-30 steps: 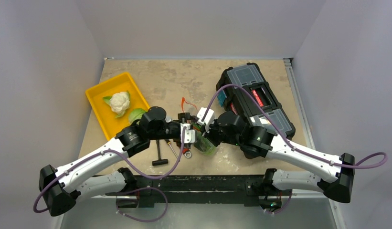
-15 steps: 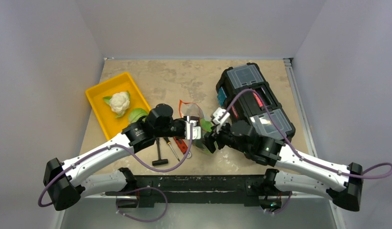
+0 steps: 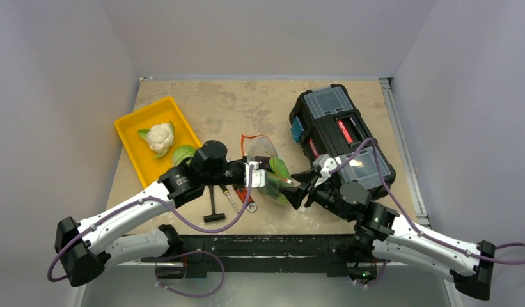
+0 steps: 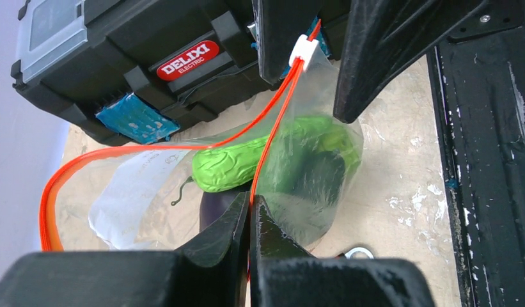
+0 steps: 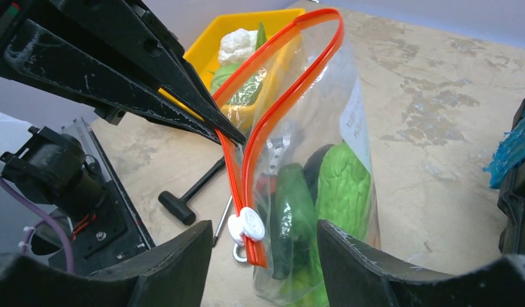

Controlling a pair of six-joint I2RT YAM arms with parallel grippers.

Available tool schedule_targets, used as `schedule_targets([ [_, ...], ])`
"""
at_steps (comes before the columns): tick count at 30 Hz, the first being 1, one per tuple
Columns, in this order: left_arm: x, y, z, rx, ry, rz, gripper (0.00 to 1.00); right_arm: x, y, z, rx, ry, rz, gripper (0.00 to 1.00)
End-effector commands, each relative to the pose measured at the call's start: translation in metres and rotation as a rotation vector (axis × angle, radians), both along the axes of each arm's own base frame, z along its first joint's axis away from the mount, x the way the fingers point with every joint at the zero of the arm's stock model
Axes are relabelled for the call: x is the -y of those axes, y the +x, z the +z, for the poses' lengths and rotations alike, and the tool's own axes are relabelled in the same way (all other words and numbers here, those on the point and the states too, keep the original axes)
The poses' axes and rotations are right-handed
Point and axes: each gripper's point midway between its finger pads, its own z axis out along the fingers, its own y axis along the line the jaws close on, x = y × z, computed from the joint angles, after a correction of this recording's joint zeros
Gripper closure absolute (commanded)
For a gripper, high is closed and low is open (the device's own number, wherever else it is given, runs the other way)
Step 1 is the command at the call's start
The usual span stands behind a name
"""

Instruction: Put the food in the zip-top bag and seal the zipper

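Observation:
The zip-top bag (image 3: 271, 174) stands mid-table, mouth gaping, with green food (image 4: 231, 166) and a dark eggplant (image 4: 215, 208) inside. My left gripper (image 4: 250, 206) is shut on the red-orange zipper (image 4: 272, 128) strip at the bag's near-left side. From the right wrist view its black fingers (image 5: 183, 96) pinch the zipper (image 5: 272, 109) loop. My right gripper (image 5: 263, 231) is open, its jaws either side of the white slider (image 5: 247, 225) without touching it. From above, the right gripper (image 3: 299, 192) sits just right of the bag. Green pieces (image 5: 339, 185) show through the plastic.
A yellow tray (image 3: 135, 125) at the left holds a white cauliflower (image 3: 160, 137) and a pale-green cabbage (image 3: 183, 153). A black toolbox (image 3: 339, 134) lies at the right. A T-handle tool (image 3: 211, 208), a screwdriver and a red-handled wrench (image 3: 242, 194) lie under the left wrist.
My left gripper has shut on the zipper strip. My right gripper opened and drew back toward the near right. The bag's mouth now stands wider and more upright.

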Motion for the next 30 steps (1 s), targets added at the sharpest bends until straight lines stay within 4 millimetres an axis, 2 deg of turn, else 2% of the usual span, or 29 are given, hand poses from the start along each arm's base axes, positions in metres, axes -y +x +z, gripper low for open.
schedule_targets([
  [1, 0.004, -0.005, 0.022, 0.017, -0.084, -0.029, 1.0, -0.002, 0.0, 0.012, 0.037, 0.03, 0.011, 0.43],
  [4, 0.006, -0.007, 0.024, 0.008, -0.09, -0.036, 0.99, -0.008, -0.001, 0.012, 0.043, 0.025, 0.037, 0.53],
  [6, 0.007, -0.009, 0.024, -0.001, -0.085, -0.046, 0.91, -0.012, 0.0, 0.015, 0.047, 0.012, 0.048, 0.67],
  [7, 0.008, -0.009, 0.024, -0.004, -0.08, -0.048, 0.84, -0.013, 0.001, 0.013, 0.043, -0.007, 0.044, 0.77],
  [9, 0.009, -0.008, 0.03, 0.003, -0.082, -0.046, 0.69, -0.012, 0.005, 0.011, 0.036, -0.039, 0.025, 0.84],
  [12, 0.014, -0.015, 0.05, 0.07, -0.089, -0.067, 0.48, -0.009, 0.006, 0.011, 0.039, -0.042, 0.016, 0.86],
  [14, 0.018, -0.019, 0.061, 0.111, -0.099, -0.085, 0.3, -0.007, 0.005, 0.015, 0.046, -0.024, 0.013, 0.87],
  [15, 0.02, -0.021, 0.064, 0.129, -0.098, -0.096, 0.27, -0.006, 0.004, 0.017, 0.049, -0.017, 0.014, 0.88],
  [18, 0.031, -0.026, 0.064, 0.182, -0.063, -0.135, 0.22, -0.004, 0.001, 0.018, 0.051, -0.006, 0.021, 0.94],
  [22, 0.047, -0.035, 0.048, 0.189, 0.014, -0.217, 0.21, -0.004, -0.002, 0.019, 0.049, -0.002, 0.035, 0.96],
  [27, 0.056, -0.026, 0.033, 0.158, 0.081, -0.238, 0.2, -0.004, 0.002, 0.017, 0.039, -0.03, 0.019, 0.96],
  [29, 0.054, -0.022, 0.024, 0.126, 0.116, -0.248, 0.25, -0.006, 0.002, 0.02, 0.039, -0.029, 0.021, 0.96],
  [30, 0.052, -0.018, 0.021, 0.107, 0.127, -0.238, 0.3, -0.005, 0.002, 0.016, 0.027, -0.048, 0.022, 0.95],
])
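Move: The white zipper slider sits almost between my right hand's open pads, about 1 cm to its left and level. From my left hand, which still pinches the orange lip, the slider is about 7 cm right, 3 cm back and 1 cm down. The green vegetable in the bag lies 6 cm ahead of my right hand and 9 cm below. The toolbox is some 19 cm right of that hand, 12 cm ahead and 15 cm down. I close my right fingers on the slider, dipping about 2 cm and coming halfway back up, and keep it pinched. Meanwhile I open my left hand to let go of the zipper lip, lift it clear and arc it right and a little back, about 5 cm. It then sinks towards the slider, turning some 10 degrees clockwise, its wide-open fingers straddling the lips beside my right fingertips. ##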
